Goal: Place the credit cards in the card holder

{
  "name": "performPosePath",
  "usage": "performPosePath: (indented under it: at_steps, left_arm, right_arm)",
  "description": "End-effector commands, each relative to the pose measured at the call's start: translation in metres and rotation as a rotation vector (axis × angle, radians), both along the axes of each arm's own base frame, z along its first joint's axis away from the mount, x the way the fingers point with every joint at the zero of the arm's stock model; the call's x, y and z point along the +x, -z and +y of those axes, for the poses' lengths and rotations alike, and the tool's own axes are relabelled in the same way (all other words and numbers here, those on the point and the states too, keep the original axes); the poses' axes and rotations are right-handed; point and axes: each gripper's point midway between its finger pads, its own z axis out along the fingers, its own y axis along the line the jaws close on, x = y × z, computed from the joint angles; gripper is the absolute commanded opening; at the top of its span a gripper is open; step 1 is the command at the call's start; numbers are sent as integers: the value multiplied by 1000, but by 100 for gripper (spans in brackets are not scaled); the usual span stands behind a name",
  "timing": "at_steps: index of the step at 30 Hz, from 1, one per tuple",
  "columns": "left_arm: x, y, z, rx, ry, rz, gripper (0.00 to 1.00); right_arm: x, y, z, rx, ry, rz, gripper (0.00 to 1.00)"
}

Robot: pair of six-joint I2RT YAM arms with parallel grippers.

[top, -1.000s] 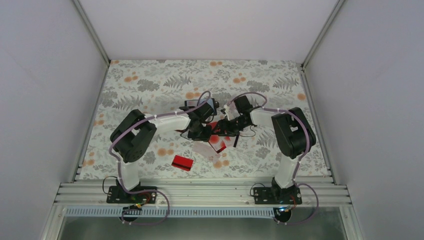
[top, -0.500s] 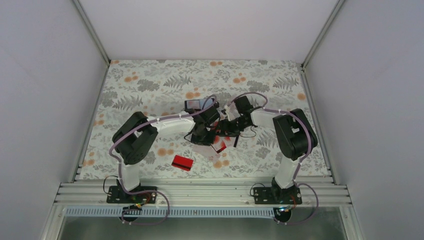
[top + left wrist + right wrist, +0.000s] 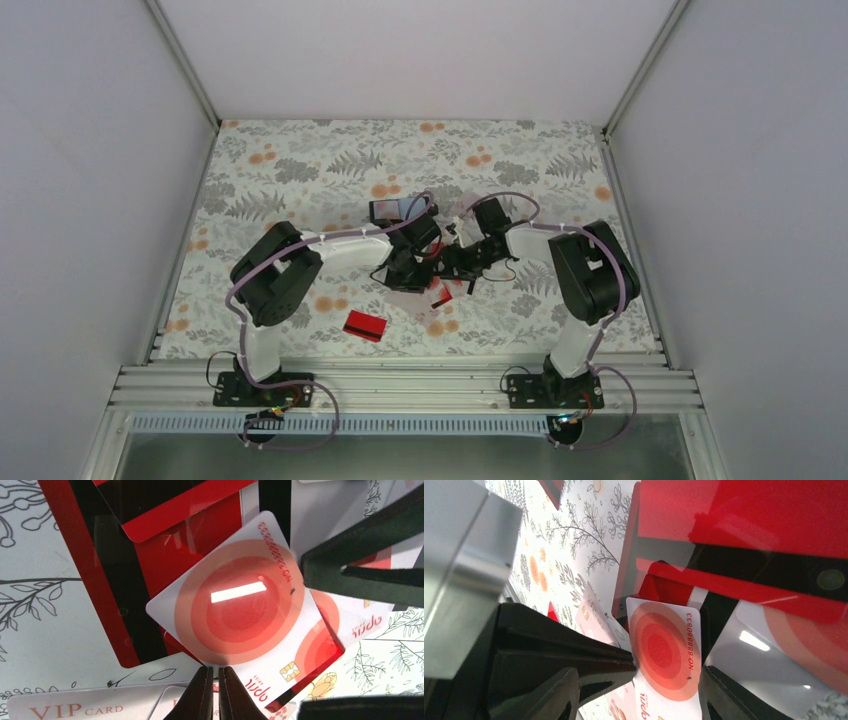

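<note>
A white credit card with red rings (image 3: 240,605) is held up off the pile by its lower edge, and my left gripper (image 3: 216,672) is shut on it. In the right wrist view the same card (image 3: 664,650) stands between the spread fingers of my right gripper (image 3: 639,676), which is open. Both grippers meet mid-table in the top view, the left gripper (image 3: 408,275) close beside the right gripper (image 3: 445,262). Red cards with black stripes (image 3: 125,580) lie underneath. A white card with a black stripe lies just right of the held card.
One red card (image 3: 365,325) lies alone nearer the front edge, left of the pile. A white VIP card (image 3: 75,710) lies at the pile's edge. The left wrist's silver camera block (image 3: 459,570) is close to the right gripper. White walls enclose the floral mat (image 3: 300,180).
The left gripper has closed onto the white ringed card. The left arm has shifted right, nearer the right gripper. The right arm has barely moved.
</note>
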Motion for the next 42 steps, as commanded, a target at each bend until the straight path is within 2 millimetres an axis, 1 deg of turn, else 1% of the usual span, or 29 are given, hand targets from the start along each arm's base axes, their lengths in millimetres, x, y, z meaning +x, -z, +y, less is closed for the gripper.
performPosePath:
  at_steps: [1, 6, 12, 20, 22, 25, 28, 31, 37, 38, 40, 42]
  left_arm:
    - [-3, 29, 3, 44, -2, 23, 6]
    - [-5, 31, 3, 33, -6, 24, 5]
    - [-3, 26, 1, 11, -7, 6, 5]
    - [1, 17, -9, -44, 7, -21, 4]
    - [1, 15, -12, -55, 13, -29, 4]
    - [2, 14, -14, -66, 20, -33, 4]
    - [2, 12, -18, -82, 30, -39, 4]
    - [2, 7, -24, -99, 45, -51, 4]
    - [-3, -5, -34, -145, 68, -70, 4]
    - [-4, -9, -35, -163, 69, -72, 4]
    - [-7, -14, -38, -200, 70, -72, 4]
    - [-10, -18, -39, -231, 69, -71, 4]
  right_arm:
    - [-28, -4, 0, 27, -9, 114, 61]
    - [-30, -17, 5, 82, -13, 125, 60]
    - [-30, -30, 8, 117, -15, 119, 60]
    - [-30, -52, 13, 183, -26, 110, 60]
    - [-31, -53, 14, 188, -29, 113, 60]
    - [-37, -47, 13, 187, -35, 132, 60]
    - [-48, -40, 14, 207, -52, 180, 60]
    - [-56, -38, 15, 216, -65, 204, 60]
    - [-70, -43, 12, 253, -55, 233, 60]
    - [-71, -46, 12, 268, -54, 230, 60]
    - [-72, -52, 12, 293, -51, 201, 60]
    - [-71, -51, 12, 294, -40, 189, 60]
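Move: The circle-printed white card has its middle about 2 cm ahead and 1 cm right of the closed left fingertips, just below them. From the open right hand it is some 3 cm left, 1 cm ahead and 3 cm down. Counted from the left hand, the black-striped red card lies about 4 cm ahead and 3 cm left, and the VIP card roughly 3 cm back and 4 cm left. Open right hand sweeps back about 7 cm; shut left fingertips, resting on the card, slide 2 cm right. ##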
